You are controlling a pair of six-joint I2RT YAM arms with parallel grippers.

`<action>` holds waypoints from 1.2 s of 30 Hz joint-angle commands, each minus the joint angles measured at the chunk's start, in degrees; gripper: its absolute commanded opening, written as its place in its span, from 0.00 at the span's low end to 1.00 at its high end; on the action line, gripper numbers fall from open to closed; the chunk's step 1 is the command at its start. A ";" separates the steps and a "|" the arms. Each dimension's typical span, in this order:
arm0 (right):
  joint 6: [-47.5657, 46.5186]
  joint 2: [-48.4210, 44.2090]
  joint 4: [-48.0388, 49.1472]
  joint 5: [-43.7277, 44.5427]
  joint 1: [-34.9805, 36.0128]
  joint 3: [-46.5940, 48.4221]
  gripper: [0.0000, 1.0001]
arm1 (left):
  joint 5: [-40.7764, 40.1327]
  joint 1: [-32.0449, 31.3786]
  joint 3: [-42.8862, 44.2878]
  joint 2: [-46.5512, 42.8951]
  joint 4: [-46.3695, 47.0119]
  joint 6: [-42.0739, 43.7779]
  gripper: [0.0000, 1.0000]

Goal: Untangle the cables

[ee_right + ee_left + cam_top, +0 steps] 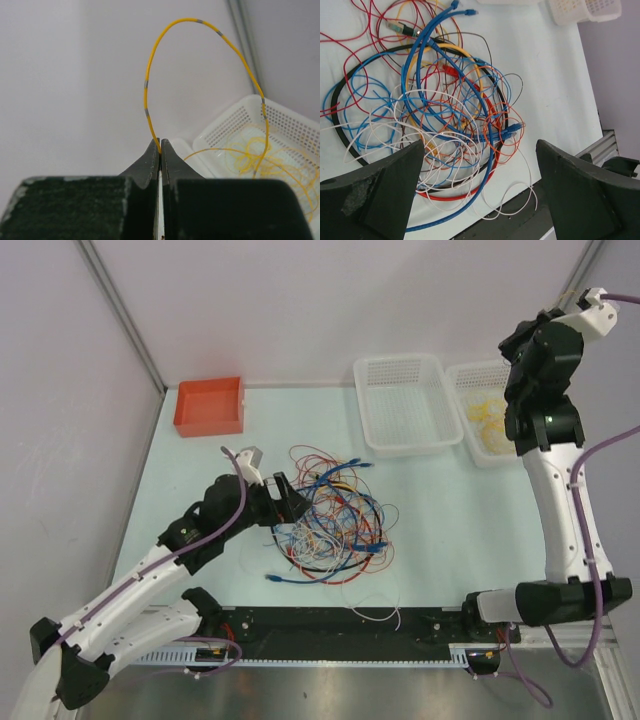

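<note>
The cables lie in one tangle of red, blue, orange, white, yellow and black wires in the middle of the table, and they fill the left wrist view. My left gripper is at the tangle's left edge, well above the table. Its jaws are open wide with nothing between them. My right gripper is raised high at the back right and shut on a thin yellow cable. That cable loops up and drops into a white basket holding other yellow wires.
A red bin stands at the back left. A white basket sits at the back centre, beside the basket of yellow wires. A loose white wire reaches the black front rail.
</note>
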 commanded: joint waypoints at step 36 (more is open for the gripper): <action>10.26 9.04 13.53 -18.52 3.93 -10.50 1.00 | -0.28 0.24 -8.09 -5.74 2.48 -4.38 0.96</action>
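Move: The right bin, where the yellow cable in the right fingers is going, lies about 18 cm ahead of the right hand, 13 cm to its right and some 44 cm below. The empty white bin stands level with it, 27 cm to the bin's left. The cable tangle lies about 12 cm to the left hand's right, 7 cm ahead and 20 cm below, with a blue cable end roughly 8 cm back and 5 cm left of that hand. The yellow cable, still pinched by the right fingers, is carried down some 20 cm, forward 16 and right 12 towards the right bin as the hand tips downward; the fingers then open wide and let go, and the hand swings back left and up. The left hand, open and empty, sinks about 8 cm towards the tangle, tipping down, then rises slightly. ##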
